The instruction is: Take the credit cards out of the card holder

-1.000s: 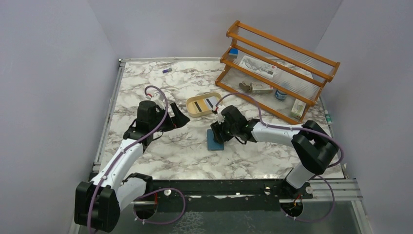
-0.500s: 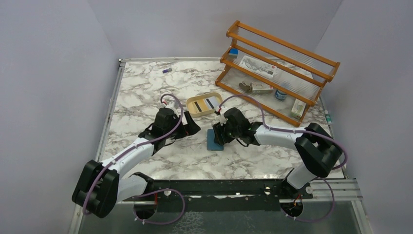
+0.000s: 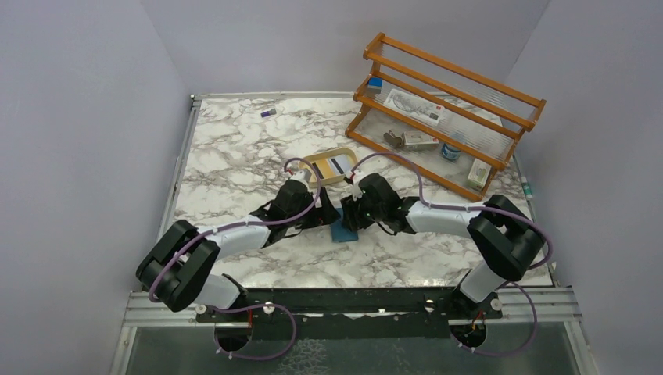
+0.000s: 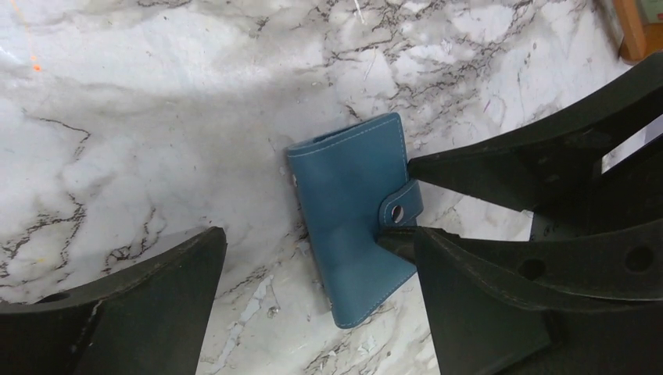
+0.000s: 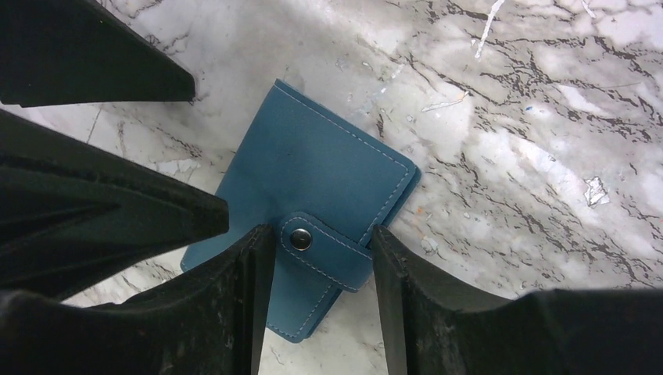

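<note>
The card holder (image 3: 342,232) lies shut and snapped on the marble, a teal-blue wallet, also seen in the left wrist view (image 4: 352,226) and the right wrist view (image 5: 313,180). My right gripper (image 5: 320,234) stands open, one finger on each side of the snap tab (image 5: 328,246), close to its edges. My left gripper (image 4: 320,234) is wide open with the wallet between its fingers; its right finger meets the right gripper's tips by the tab. In the top view both grippers (image 3: 324,215) (image 3: 353,215) crowd over the wallet. Two striped credit cards show in the tan tray (image 3: 332,151).
A wooden rack (image 3: 446,101) with small boxes and a tin stands at the back right. A small purple object (image 3: 268,113) lies near the far left edge. The left arm partly covers the tray.
The left arm has swung right from the table's left side to the wallet, its open gripper now over it. The right gripper's jaws have narrowed a little around the tab.
</note>
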You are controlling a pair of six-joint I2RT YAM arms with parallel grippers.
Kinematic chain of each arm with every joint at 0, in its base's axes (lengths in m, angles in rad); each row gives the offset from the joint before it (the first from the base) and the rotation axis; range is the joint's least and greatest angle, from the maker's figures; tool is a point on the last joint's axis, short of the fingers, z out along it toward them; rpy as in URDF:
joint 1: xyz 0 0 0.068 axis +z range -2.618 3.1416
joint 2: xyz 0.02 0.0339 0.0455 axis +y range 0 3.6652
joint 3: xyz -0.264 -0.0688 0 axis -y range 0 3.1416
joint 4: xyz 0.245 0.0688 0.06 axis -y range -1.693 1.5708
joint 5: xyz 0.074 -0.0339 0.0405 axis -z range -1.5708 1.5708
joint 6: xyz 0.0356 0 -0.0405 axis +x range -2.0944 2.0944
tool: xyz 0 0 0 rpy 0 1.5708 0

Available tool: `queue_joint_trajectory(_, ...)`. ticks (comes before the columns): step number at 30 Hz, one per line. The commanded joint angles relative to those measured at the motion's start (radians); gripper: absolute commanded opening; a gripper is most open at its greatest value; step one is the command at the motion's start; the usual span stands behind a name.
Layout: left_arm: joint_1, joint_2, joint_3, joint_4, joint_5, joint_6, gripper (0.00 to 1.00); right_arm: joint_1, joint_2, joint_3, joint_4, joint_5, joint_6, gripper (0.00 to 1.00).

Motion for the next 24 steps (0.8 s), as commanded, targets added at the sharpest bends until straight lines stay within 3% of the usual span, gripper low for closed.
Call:
queue_joint_trajectory(1,-0.017,0.016,0.022,0.072,-0.059,-0.028,0.87,0.003,0.003,-0.039,0.037,-0.012,0.012,0.52)
queue_joint_trajectory(9,-0.057,0.096,0.021,0.098,-0.097,-0.057,0.85,0.003,0.000,-0.078,0.070,-0.015,0.020,0.50)
queue_joint_trajectory(18,-0.077,0.146,0.021,0.129,-0.138,-0.070,0.64,0.003,0.000,-0.095,0.083,-0.003,0.020,0.49)
queue_joint_trajectory(24,-0.080,0.175,0.024,0.135,-0.148,-0.058,0.43,0.003,-0.003,-0.110,0.102,-0.010,0.018,0.49)
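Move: Lying just off the left hand's fingertips, the blue card holder has its middle about 3 cm to that hand's right, 1 cm nearer the base and 3 cm below; its strap is 2 cm farther right of that middle. The tan tray stands some 14 cm straight ahead of the left hand. Under the right hand, the strap is about 1 cm to its left and level fore-and-aft, with the holder's middle 2 cm to its left, both roughly 1 cm below. Closing in on the holder's far left part, the left hand slides about 2.5 cm right and 1.5 cm forward, sinking some 1 cm, mostly later on. Its fingers narrow from nearly wide open to about half, one tip coming to the left edge, the other over the cover. The right hand stays put, its half-open fingers still straddling the strap against the holder, settling half a centimetre. ##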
